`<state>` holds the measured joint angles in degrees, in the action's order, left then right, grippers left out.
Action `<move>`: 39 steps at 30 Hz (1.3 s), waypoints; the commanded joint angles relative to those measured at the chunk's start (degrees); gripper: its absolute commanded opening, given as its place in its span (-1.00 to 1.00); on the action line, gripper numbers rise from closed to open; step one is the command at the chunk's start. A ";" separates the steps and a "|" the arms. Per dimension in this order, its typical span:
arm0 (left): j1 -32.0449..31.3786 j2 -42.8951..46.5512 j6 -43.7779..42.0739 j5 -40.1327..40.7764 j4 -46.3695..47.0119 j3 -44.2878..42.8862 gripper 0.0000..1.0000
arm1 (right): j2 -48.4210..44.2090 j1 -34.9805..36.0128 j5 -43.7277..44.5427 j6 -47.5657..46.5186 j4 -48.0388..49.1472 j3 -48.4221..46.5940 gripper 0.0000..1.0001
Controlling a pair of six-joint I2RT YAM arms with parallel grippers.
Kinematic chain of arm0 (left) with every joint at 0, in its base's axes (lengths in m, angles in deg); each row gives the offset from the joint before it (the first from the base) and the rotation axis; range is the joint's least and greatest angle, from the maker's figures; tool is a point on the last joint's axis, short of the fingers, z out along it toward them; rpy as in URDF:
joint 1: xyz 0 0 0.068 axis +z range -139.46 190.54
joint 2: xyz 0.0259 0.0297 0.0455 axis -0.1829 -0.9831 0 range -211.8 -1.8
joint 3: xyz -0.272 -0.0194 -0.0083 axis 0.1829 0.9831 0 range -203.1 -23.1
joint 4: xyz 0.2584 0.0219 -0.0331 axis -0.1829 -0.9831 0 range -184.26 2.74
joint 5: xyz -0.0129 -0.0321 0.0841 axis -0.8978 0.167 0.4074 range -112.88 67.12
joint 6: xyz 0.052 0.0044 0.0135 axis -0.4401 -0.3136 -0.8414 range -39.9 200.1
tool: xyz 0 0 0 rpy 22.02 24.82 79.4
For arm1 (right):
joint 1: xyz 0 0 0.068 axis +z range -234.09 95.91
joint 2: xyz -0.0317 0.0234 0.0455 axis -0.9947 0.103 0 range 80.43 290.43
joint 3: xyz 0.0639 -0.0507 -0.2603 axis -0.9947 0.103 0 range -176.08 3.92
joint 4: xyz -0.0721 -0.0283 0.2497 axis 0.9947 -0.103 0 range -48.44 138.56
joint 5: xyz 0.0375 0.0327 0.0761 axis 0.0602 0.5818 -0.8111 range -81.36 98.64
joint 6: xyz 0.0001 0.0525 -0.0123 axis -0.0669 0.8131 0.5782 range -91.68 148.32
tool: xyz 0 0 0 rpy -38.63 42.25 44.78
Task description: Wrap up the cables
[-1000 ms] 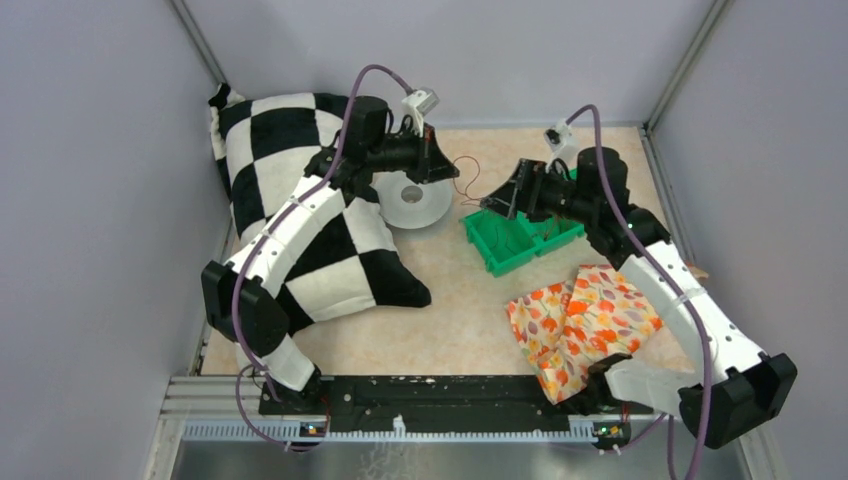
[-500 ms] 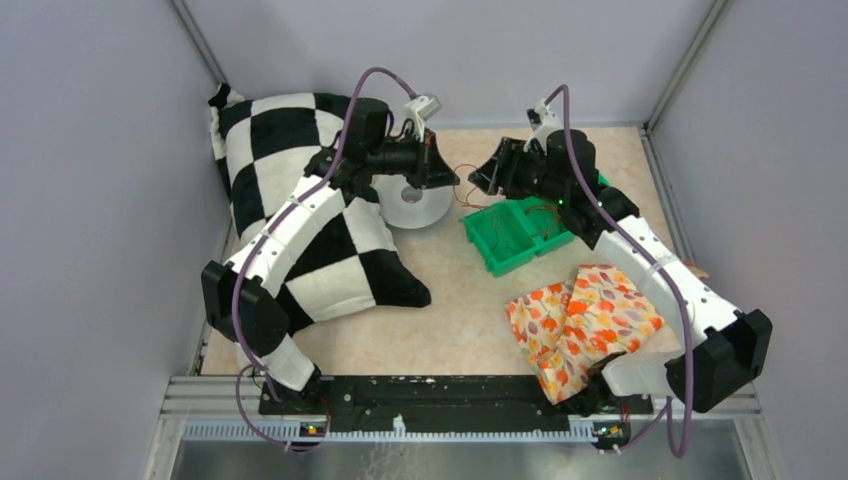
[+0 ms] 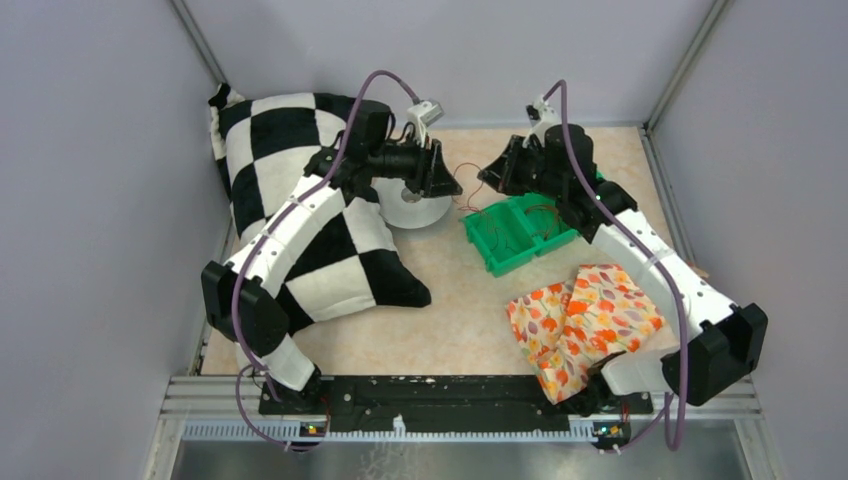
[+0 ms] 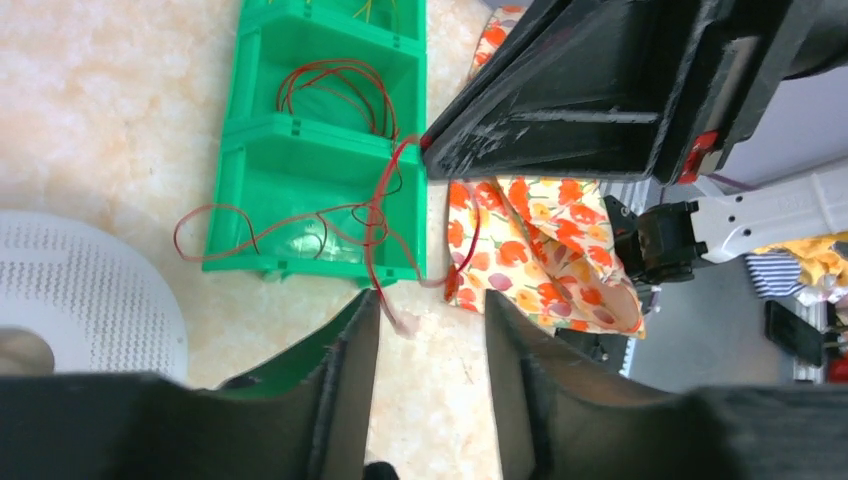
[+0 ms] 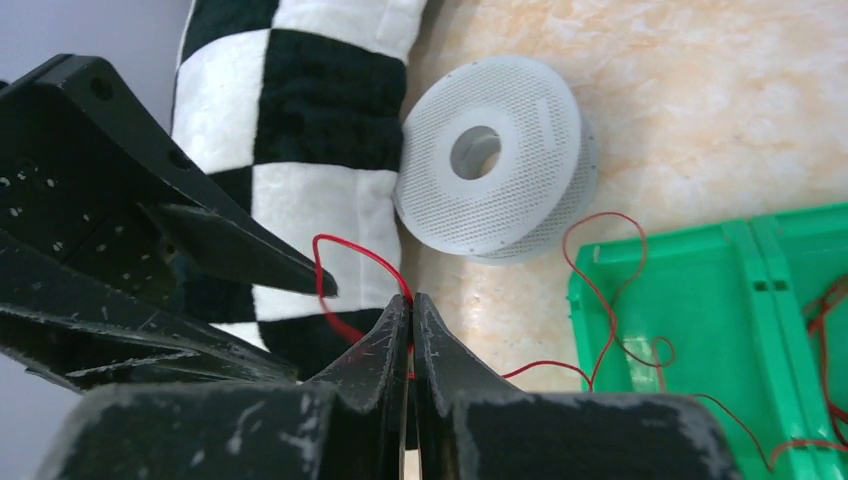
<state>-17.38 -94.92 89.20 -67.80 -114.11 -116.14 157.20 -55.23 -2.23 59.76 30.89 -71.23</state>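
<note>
My right gripper (image 5: 411,300) is shut on a thin red cable (image 5: 355,250), held above the table between the white spool and the green tray; in the top view it (image 3: 490,176) faces my left gripper (image 3: 445,172). The red cable (image 4: 385,215) runs from the right gripper's tip down past my left gripper (image 4: 430,320), which is open, its fingers apart with the cable's loose end just beyond the left finger (image 4: 345,350). More reddish cable loops (image 4: 335,90) lie in the green tray (image 4: 300,215). Faint yellowish strands show at the tray's far end.
A white perforated spool (image 3: 412,204) lies by a black-and-white checked pillow (image 3: 300,215) at the back left. The green divided tray (image 3: 500,250) sits mid-table. A floral cloth (image 3: 580,322) lies at the front right. Grey walls enclose the table.
My right gripper has lifted from over the green tray and moved back and left toward my left gripper, drawing the red cable up. My left gripper has shifted slightly right.
</note>
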 commanded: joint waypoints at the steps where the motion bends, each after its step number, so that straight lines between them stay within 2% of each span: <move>1: 0.22 2.75 -4.81 5.44 -6.08 -3.90 0.11 | -7.47 -6.17 4.14 -1.13 -2.80 1.33 -1.00; 4: 3.33 4.15 -6.03 7.98 -8.71 -3.34 0.19 | -13.01 -15.91 0.98 -1.04 -3.50 5.44 -1.00; 5: 5.03 4.81 -5.53 8.18 -8.08 -2.28 0.29 | -14.55 -18.88 0.03 -1.08 -4.06 6.22 -1.00; 7: 8.51 5.44 -3.56 9.25 -6.03 -0.22 0.52 | -16.55 -22.43 -0.03 -1.72 -5.60 7.13 -1.00; 9: 10.87 3.81 -1.28 12.23 -5.75 -0.27 0.61 | -17.68 -23.38 1.22 -2.33 -6.69 7.57 -1.00; 12: 12.15 -2.63 0.80 21.20 -9.64 -5.12 0.62 | -18.47 -23.41 0.87 -2.04 -6.90 8.46 -1.00; 15: 12.19 -10.37 -0.83 31.25 -11.32 -10.89 0.58 | -19.00 -23.41 -0.84 -0.98 -5.88 9.61 -1.00; 17: 12.27 -17.18 -2.61 37.15 -14.53 -17.51 0.59 | -19.11 -23.41 -2.26 -0.04 -5.14 10.06 -1.00; 19: 12.28 -24.03 -3.22 39.51 -18.60 -25.14 0.59 | -19.24 -23.42 -3.45 0.51 -4.94 10.24 -1.00; 21: 12.28 -29.21 -3.02 39.69 -21.01 -30.83 0.60 | -19.62 -23.44 -3.92 0.66 -5.03 10.51 -1.00; 23: 12.36 -31.61 -2.47 38.46 -20.60 -32.27 0.62 | -20.06 -23.41 -4.02 0.56 -5.45 10.70 -1.00; 31: 12.44 -32.41 -4.26 41.76 -17.30 -26.56 0.62 | -20.48 -23.40 -5.45 0.94 -5.35 12.10 -1.00; 35: 13.07 -31.40 -4.71 38.99 -15.26 -24.01 0.64 | -20.22 -23.41 -6.78 1.80 -4.39 12.76 -1.00; 39: 14.81 -32.48 -5.62 32.31 -15.62 -24.17 0.69 | -20.08 -23.41 -7.48 2.15 -3.87 12.87 -1.00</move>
<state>-4.25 -129.48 85.16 -29.75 -131.07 -140.07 137.90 -78.64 -8.11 61.09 24.03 -58.31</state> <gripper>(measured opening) 0.838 0.007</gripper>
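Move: The spool stands about 14 cm ahead of my left hand, 11 cm to its left and some 27 cm below. From that hand the green box's middle is roughly 10 cm ahead and 21 cm right, and the checkered pillow's about 10 cm ahead and 33 cm left, both far below. From my right hand, already shut on the red cable, the box's middle is about 8 cm ahead, 17 cm right and 28 cm down; the spool is 11 cm ahead, 15 cm left. I open my left fingers wide from about half open, leaving the red cable, and swing that hand left and forward, then down some 20 cm to the spool's far left edge, turning about 40 degrees counter-clockwise and tipping the fingers downward. Meanwhile my right hand keeps its pinch on the cable and sweeps about 15 cm right, towards the green box, turning some 20 degrees clockwise. ##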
